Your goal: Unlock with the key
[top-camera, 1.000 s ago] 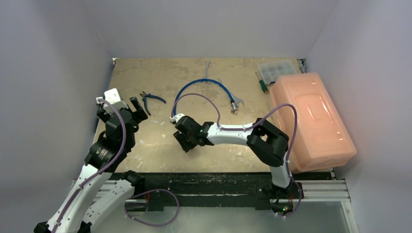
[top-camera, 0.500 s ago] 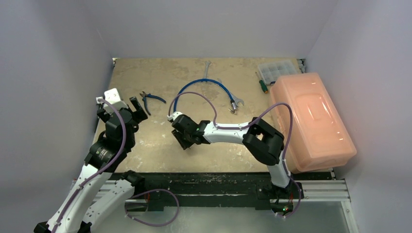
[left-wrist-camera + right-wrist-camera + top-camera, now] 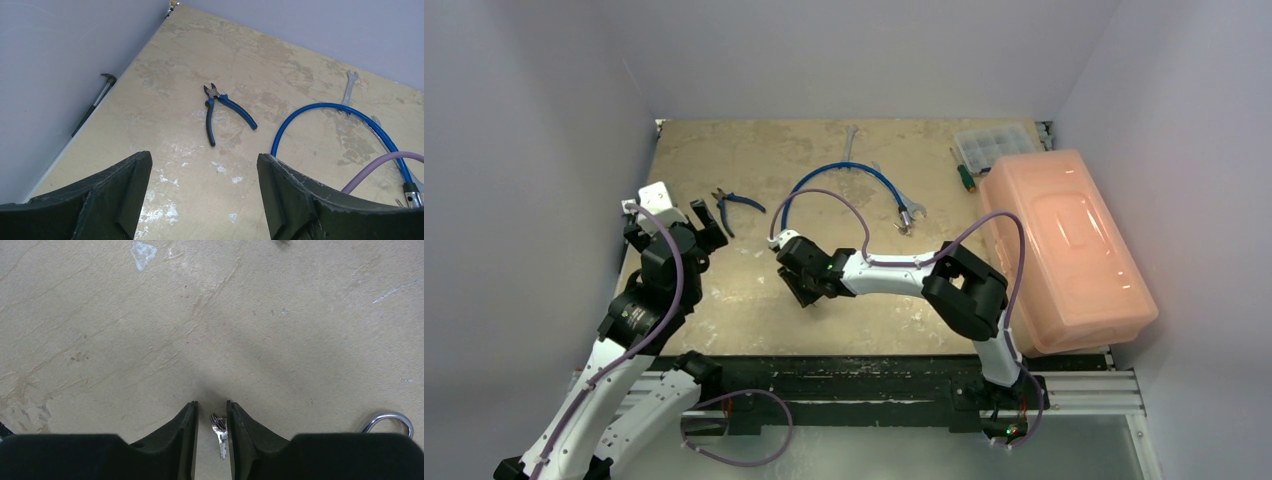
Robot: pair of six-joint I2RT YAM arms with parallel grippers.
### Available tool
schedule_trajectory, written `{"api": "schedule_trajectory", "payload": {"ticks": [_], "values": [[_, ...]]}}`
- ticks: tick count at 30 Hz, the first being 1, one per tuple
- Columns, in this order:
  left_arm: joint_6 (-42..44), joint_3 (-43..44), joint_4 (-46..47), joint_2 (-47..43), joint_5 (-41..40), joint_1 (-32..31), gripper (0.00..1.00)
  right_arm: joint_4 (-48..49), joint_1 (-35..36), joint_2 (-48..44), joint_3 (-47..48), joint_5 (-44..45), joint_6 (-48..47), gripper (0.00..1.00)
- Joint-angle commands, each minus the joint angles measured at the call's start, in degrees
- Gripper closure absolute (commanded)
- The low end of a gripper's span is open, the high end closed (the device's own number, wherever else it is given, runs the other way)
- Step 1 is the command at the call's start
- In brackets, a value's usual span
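Note:
The key (image 3: 220,432), tiny and silvery with a small ring at its head, lies flat on the tan table between the two fingers of my right gripper (image 3: 212,404). The jaws stand narrowly apart; the key rests against the right finger, with a gap to the left one. In the top view my right gripper (image 3: 802,290) points down at the table's near middle and hides the key. A curved silver shackle (image 3: 390,422) shows at the lower right of the right wrist view. My left gripper (image 3: 205,165) hovers wide open over bare table at the left (image 3: 679,225).
Blue-handled pliers (image 3: 736,205) lie ahead of the left gripper (image 3: 225,107). A blue cable loop (image 3: 844,175) and silver wrenches (image 3: 849,140) lie at the back middle. A large orange box (image 3: 1064,245), a clear organiser (image 3: 992,145) and a screwdriver (image 3: 964,172) stand on the right.
My right gripper has shifted a little to the left and its jaws have narrowed around the key. The left arm has not moved.

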Motion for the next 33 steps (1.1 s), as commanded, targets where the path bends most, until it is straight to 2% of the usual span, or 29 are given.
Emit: {"api": "schedule_trajectory", "payload": {"ticks": [1,10,17,23,29,33], "values": [[0.94,-0.15,1.92,-0.28,0.45,0.33,0.19,-2.45,-0.16,-0.90,0.02,0.46,-0.32,0.66],[0.92,-0.18,1.91,-0.30,0.45,0.33,0.19,-4.89,-0.16,-0.92,0.41,2.86,-0.09,0.69],[0.91,-0.18,1.82,-0.18,0.41,0.35,0.19,-5.57,-0.16,-2.05,-0.21,4.43,0.09,0.63],[0.89,-0.17,1.81,-0.18,0.41,0.33,0.20,-5.48,-0.16,-1.85,-0.30,4.48,-0.42,0.65],[0.94,-0.16,1.82,-0.26,0.52,0.33,0.20,-4.42,-0.16,-0.90,-0.26,3.19,-0.64,0.79],[0.91,-0.18,1.94,-0.26,0.70,0.33,0.20,-3.80,-0.08,-0.19,-0.21,1.97,-0.88,1.00]]}}
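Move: The key lies almost under the right fingertips, about 1 cm to their right and 1 cm below. The padlock lies some 7 cm ahead and 7 cm to the right of the right hand; the blue-handled pliers, some 21 cm ahead and 14 cm to its left. From the left hand, the key is about 23 cm to the right, 2 cm back and 27 cm below. The right hand slides level about 1 cm right, onto the key, then its slightly open fingers close around it. ##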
